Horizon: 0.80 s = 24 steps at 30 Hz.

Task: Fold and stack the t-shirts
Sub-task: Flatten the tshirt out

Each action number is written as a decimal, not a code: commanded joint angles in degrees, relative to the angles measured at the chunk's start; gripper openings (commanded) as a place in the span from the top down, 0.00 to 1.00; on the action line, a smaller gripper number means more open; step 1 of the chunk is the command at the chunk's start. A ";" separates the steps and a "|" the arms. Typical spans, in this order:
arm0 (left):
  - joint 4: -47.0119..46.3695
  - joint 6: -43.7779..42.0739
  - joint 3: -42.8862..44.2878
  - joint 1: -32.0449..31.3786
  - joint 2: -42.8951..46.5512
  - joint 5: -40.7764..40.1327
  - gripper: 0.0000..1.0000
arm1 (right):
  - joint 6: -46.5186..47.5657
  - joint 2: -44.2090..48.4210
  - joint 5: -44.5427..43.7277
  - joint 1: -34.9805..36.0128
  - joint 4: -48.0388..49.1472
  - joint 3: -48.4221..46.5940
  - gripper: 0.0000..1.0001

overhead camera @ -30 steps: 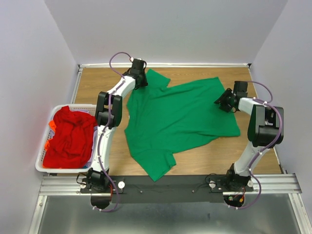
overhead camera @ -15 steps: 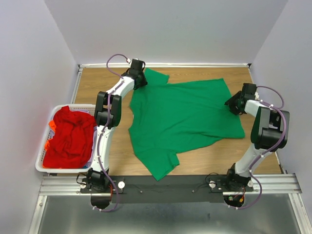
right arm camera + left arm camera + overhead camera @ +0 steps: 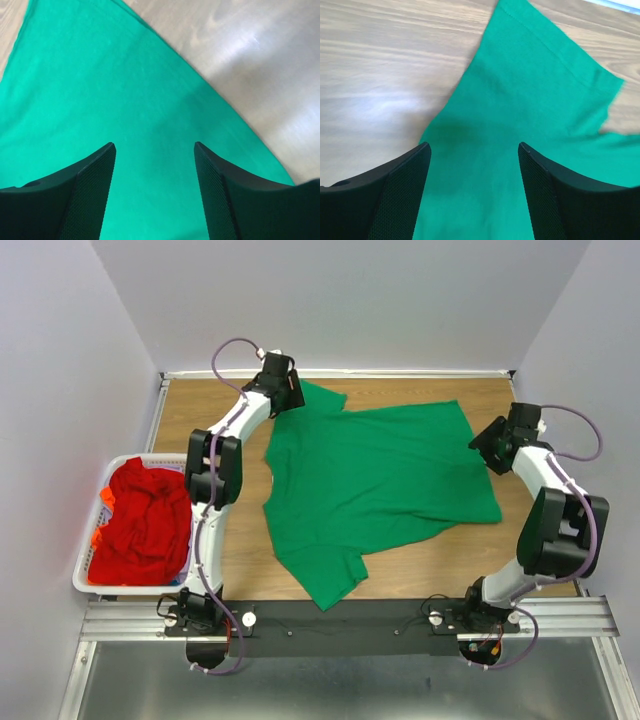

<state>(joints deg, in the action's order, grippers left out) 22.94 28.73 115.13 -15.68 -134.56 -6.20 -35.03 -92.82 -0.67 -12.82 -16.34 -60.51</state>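
Observation:
A bright green t-shirt (image 3: 375,485) lies spread flat across the wooden table, one sleeve at the far left and one at the near middle. My left gripper (image 3: 285,400) hovers over the far-left sleeve (image 3: 535,85), jaws open, nothing between them. Over the shirt's right edge (image 3: 125,100), my right gripper (image 3: 492,443) also stands open and empty. Red t-shirts (image 3: 145,520) with some orange lie crumpled in the basket at the left.
A white slatted basket (image 3: 88,575) sits at the table's left edge. Bare wood (image 3: 200,420) shows left of the green shirt and along the far side. Walls close in on the left, far and right sides.
Both grippers have opened and let go of the green shirt. The shirt was pulled rightward and flatter first. The right gripper moved right and away; the left one lifted slightly.

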 commanded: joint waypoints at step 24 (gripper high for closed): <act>-15.38 -15.02 -59.94 -13.32 45.09 -6.28 0.20 | -7.95 18.29 -5.31 -4.85 -15.13 21.05 0.27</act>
<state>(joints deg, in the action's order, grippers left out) 12.64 15.88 55.48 -28.01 -91.48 -12.19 -40.12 -74.46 -4.12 -17.17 -33.01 -41.17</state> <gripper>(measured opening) 0.797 0.734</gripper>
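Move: The shirt's collar edge, the curved side nearest the basket, lies about 22 cm back from the left hand, some 2 cm to its left and 5 cm below; the upper sleeve is about 4 cm ahead and 11 cm right of that hand, the lower sleeve some 45 cm back and 10 cm right. From the right hand, the hem's near corner is about 15 cm back, 5 cm right and 6 cm below, the hem's far corner roughly 17 cm ahead and 5 cm left. The left hand leaves the upper sleeve and swings back about 23 cm in an arc, rising some 9 cm over the shirt and sinking again to just above the collar edge, rolling its left side up and turning about 15 degrees clockwise. The right hand meanwhile draws back some 15 cm along the hem, first lifting slightly and then sinking low beside the near corner while its fingers tip farther down and turn a little clockwise; both grippers stay open, and neither is seen to take the cloth. ##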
